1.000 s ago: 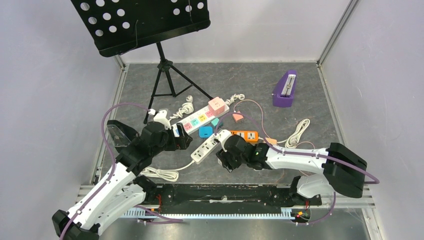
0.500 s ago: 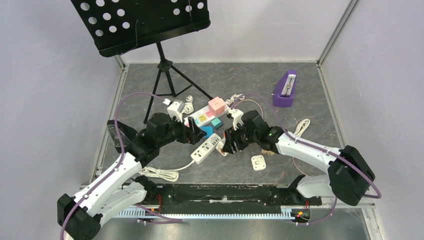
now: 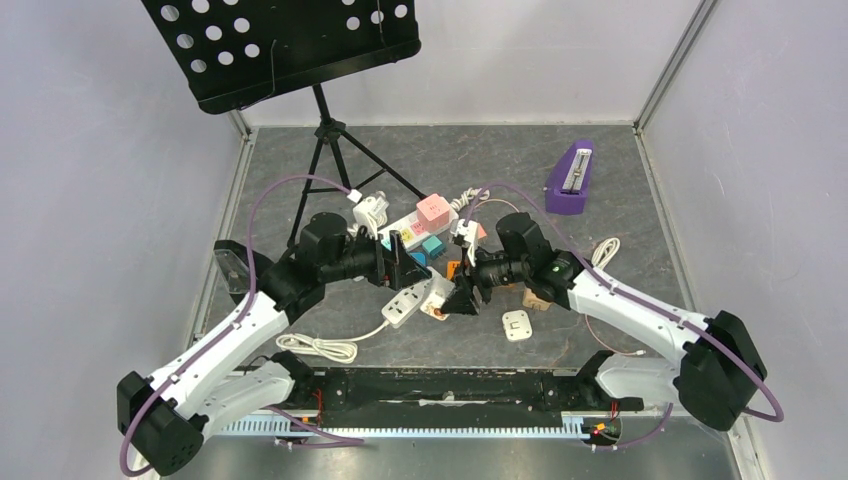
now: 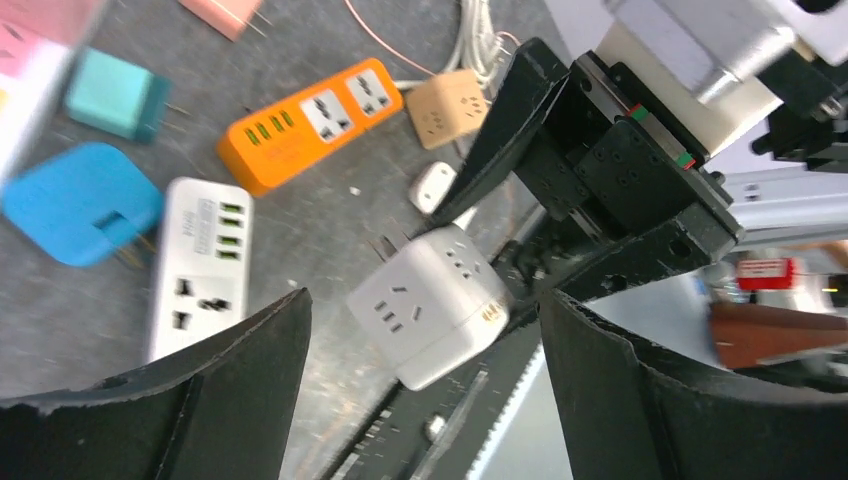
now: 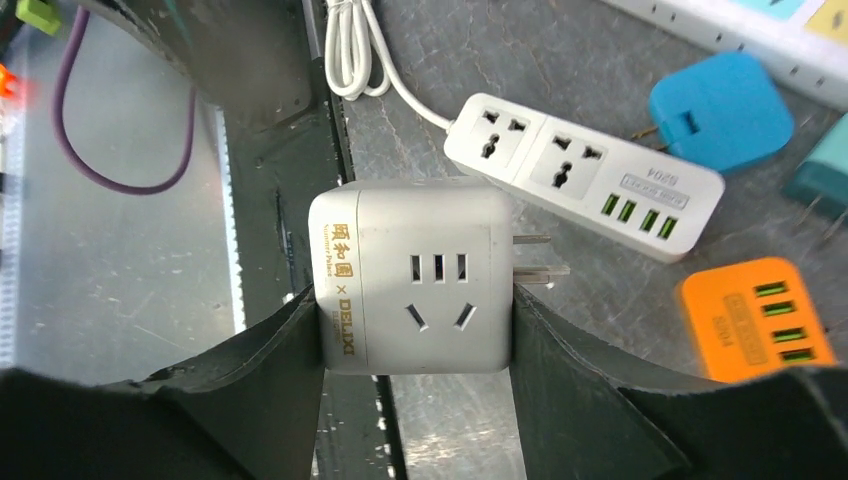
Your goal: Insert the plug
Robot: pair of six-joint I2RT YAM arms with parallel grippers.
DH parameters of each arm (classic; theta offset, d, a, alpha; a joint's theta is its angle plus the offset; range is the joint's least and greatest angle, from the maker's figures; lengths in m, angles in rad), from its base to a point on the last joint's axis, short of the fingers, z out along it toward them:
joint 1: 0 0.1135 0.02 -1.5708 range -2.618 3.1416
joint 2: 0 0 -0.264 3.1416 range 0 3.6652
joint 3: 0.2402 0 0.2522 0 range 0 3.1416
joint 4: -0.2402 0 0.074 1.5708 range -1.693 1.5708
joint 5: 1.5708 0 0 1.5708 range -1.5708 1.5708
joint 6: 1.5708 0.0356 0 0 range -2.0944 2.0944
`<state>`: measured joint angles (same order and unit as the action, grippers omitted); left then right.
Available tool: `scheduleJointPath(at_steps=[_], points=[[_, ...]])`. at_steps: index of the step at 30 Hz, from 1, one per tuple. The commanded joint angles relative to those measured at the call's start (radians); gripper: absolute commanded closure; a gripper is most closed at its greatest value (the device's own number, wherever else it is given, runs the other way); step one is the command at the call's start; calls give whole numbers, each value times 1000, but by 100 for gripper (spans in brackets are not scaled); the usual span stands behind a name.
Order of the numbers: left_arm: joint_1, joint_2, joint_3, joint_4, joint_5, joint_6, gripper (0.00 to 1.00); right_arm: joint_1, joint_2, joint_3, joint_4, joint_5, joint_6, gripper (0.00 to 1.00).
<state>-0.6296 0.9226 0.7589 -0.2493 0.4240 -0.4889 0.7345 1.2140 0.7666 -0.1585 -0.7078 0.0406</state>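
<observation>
The plug is a white cube adapter [image 5: 410, 275] with two metal prongs [image 5: 535, 255] sticking out of its right side. My right gripper [image 5: 412, 300] is shut on it, one finger on each flank, and holds it above the mat. Seen from above, the cube [image 3: 437, 297] hangs over the far end of the white power strip [image 3: 405, 300]. My left gripper [image 3: 405, 268] faces it from the left, open. In the left wrist view the cube [image 4: 435, 300] shows between the wide fingers [image 4: 250, 380] without touching them.
An orange strip [image 4: 310, 120], a blue adapter [image 4: 75, 200], a teal adapter [image 4: 110, 95] and a tan one [image 4: 445, 105] lie close by. A small white plug [image 3: 517, 325] lies near the front. The music stand [image 3: 320, 130] and purple metronome [image 3: 570, 180] stand behind.
Both grippers have swung toward the middle and now face each other. The right one has lifted the white cube. The left jaws have narrowed slightly.
</observation>
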Motion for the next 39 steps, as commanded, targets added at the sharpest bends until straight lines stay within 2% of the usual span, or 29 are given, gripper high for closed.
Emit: scheduleJointPath(at_steps=[1,8,16,21,29,33,36,39], points=[[-2,14,42,-28,104,-284,11,-3,-50,69,59,-39,-200,70],[-3,32,-1,76,124,-514,10,8,-20,161,71,-80,-353,70],[-2,91,-45,155,158,-614,9,37,48,255,30,-93,-458,72],[-2,86,-62,180,141,-634,9,37,67,269,31,-74,-452,77],[2,57,-14,61,107,-536,9,37,32,284,52,-71,-394,84],[2,27,-16,100,135,-590,9,37,-16,246,139,-87,-361,85],[2,2,-48,209,174,-701,9,37,-27,229,189,-96,-348,85],[2,-16,-72,318,197,-799,18,37,-15,227,207,-99,-349,85]])
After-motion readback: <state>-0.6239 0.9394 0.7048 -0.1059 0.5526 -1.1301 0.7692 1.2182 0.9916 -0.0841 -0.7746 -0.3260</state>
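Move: The white cube plug, already gripped in the right hand, sits about 4 cm back, 7 cm to the right and 7 cm below the left hand. From the right hand, the open left gripper is some 3 cm ahead, 7 cm left and 6 cm up. The white power strip lies about 7 cm left and level with the right hand, the orange strip 4 cm ahead and 6 cm right, both roughly 14 cm below. The right hand raises the held plug about 10 cm, also leftward, between the turning left hand's open fingers. ##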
